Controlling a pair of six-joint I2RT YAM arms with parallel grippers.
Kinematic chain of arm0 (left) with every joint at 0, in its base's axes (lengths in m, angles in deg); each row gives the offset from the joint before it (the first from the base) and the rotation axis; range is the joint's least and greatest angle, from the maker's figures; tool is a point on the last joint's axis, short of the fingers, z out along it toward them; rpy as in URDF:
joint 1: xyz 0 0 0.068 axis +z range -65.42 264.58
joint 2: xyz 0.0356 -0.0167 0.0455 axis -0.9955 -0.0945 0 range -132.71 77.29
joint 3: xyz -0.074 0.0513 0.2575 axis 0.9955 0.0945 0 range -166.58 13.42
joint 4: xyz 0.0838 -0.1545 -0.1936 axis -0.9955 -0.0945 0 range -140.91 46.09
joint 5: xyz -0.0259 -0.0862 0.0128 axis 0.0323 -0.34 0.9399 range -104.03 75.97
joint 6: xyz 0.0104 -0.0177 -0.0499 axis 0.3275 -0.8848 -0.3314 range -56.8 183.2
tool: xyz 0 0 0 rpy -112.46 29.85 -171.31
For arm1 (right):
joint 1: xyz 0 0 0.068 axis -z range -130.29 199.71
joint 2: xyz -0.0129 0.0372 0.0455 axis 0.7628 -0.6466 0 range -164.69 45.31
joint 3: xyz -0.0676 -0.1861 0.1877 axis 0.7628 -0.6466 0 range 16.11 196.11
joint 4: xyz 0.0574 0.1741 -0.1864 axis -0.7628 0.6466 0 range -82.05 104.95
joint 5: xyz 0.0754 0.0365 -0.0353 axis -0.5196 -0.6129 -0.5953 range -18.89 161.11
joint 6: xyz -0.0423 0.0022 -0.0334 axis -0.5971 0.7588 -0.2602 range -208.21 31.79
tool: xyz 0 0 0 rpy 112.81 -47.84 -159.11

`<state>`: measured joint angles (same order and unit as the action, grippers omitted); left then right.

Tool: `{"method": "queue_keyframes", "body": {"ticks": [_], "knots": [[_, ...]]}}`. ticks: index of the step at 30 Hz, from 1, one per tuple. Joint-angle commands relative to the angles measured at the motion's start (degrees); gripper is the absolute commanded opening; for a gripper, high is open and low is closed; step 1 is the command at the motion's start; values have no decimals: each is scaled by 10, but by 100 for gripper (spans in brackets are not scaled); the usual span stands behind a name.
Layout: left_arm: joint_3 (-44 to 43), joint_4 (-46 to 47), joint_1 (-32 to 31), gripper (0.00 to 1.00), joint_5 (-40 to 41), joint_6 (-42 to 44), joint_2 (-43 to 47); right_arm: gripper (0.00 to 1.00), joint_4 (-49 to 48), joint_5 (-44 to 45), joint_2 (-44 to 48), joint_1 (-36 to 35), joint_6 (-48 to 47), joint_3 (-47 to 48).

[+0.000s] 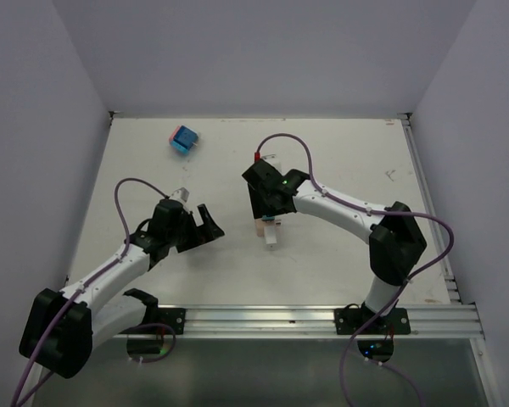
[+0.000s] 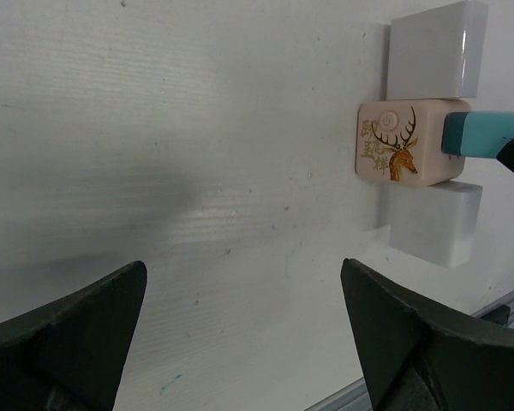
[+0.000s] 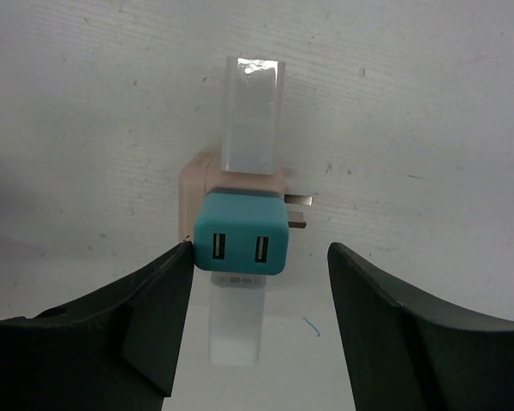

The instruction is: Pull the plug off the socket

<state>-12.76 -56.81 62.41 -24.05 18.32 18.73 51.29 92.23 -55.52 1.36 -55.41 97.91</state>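
Observation:
A teal plug (image 3: 240, 233) with two USB ports sits in a pale pink socket block (image 3: 193, 193), which lies on the table between clear white holder pieces (image 3: 250, 116). My right gripper (image 3: 259, 250) straddles the plug. Its left finger touches the plug's side and the right finger stands apart, so the jaws are open. Two metal prongs (image 3: 295, 204) stick out at the socket's right. In the left wrist view the socket (image 2: 400, 141) shows a deer print, with the plug (image 2: 480, 131) on its right. My left gripper (image 2: 244, 265) hangs open and empty over bare table, left of the socket.
A blue and pink block (image 1: 184, 138) lies at the far left of the table. White blocks (image 2: 437, 50) flank the socket on both sides. An aluminium rail (image 1: 322, 320) runs along the near edge. Grey walls enclose the table.

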Motion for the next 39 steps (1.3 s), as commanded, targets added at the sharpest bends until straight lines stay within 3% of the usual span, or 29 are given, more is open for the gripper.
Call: {"method": "queue_keyframes", "body": {"ticks": [1, 10, 20, 26, 39], "knots": [[5, 53, 4, 100, -21, -16, -10, 67, -8, 10, -10, -2, 17, 20], [-2, 103, 2, 100, -41, -39, -57, 58, -32, -4, -27, -3, 24, 13], [-41, 146, -24, 100, -43, -64, -123, 16, -78, -48, 12, -2, 38, -44], [-81, 154, -77, 100, -18, -91, -167, 1, -148, -93, 54, 5, 58, -111], [-121, 161, -103, 99, -19, -129, -223, 0, -264, -187, 125, 40, 110, -235]]}}
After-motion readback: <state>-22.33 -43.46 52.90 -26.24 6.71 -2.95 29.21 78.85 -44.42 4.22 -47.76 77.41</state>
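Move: From my left hand the pink socket lies some 15 cm to the right and 7 cm farther out, about 1 cm lower. The teal plug rises out of its top, roughly 2 cm below my right hand point and 1 cm to its left. Two white chargers stick out of the socket, one about 5 cm nearer my base than the socket's middle, the other 5 cm farther out. I sink my right hand a centimetre or so, easing left, and close its fingers until they pinch the teal plug by its sides. Keeping that grip, I draw back about 2 cm and roll the hand some 20 degrees, its left side rising. My left hand, fingers wide open, comes right about 8 cm and forward 3 towards the socket, slowly at first and then faster, easing off at the end. ##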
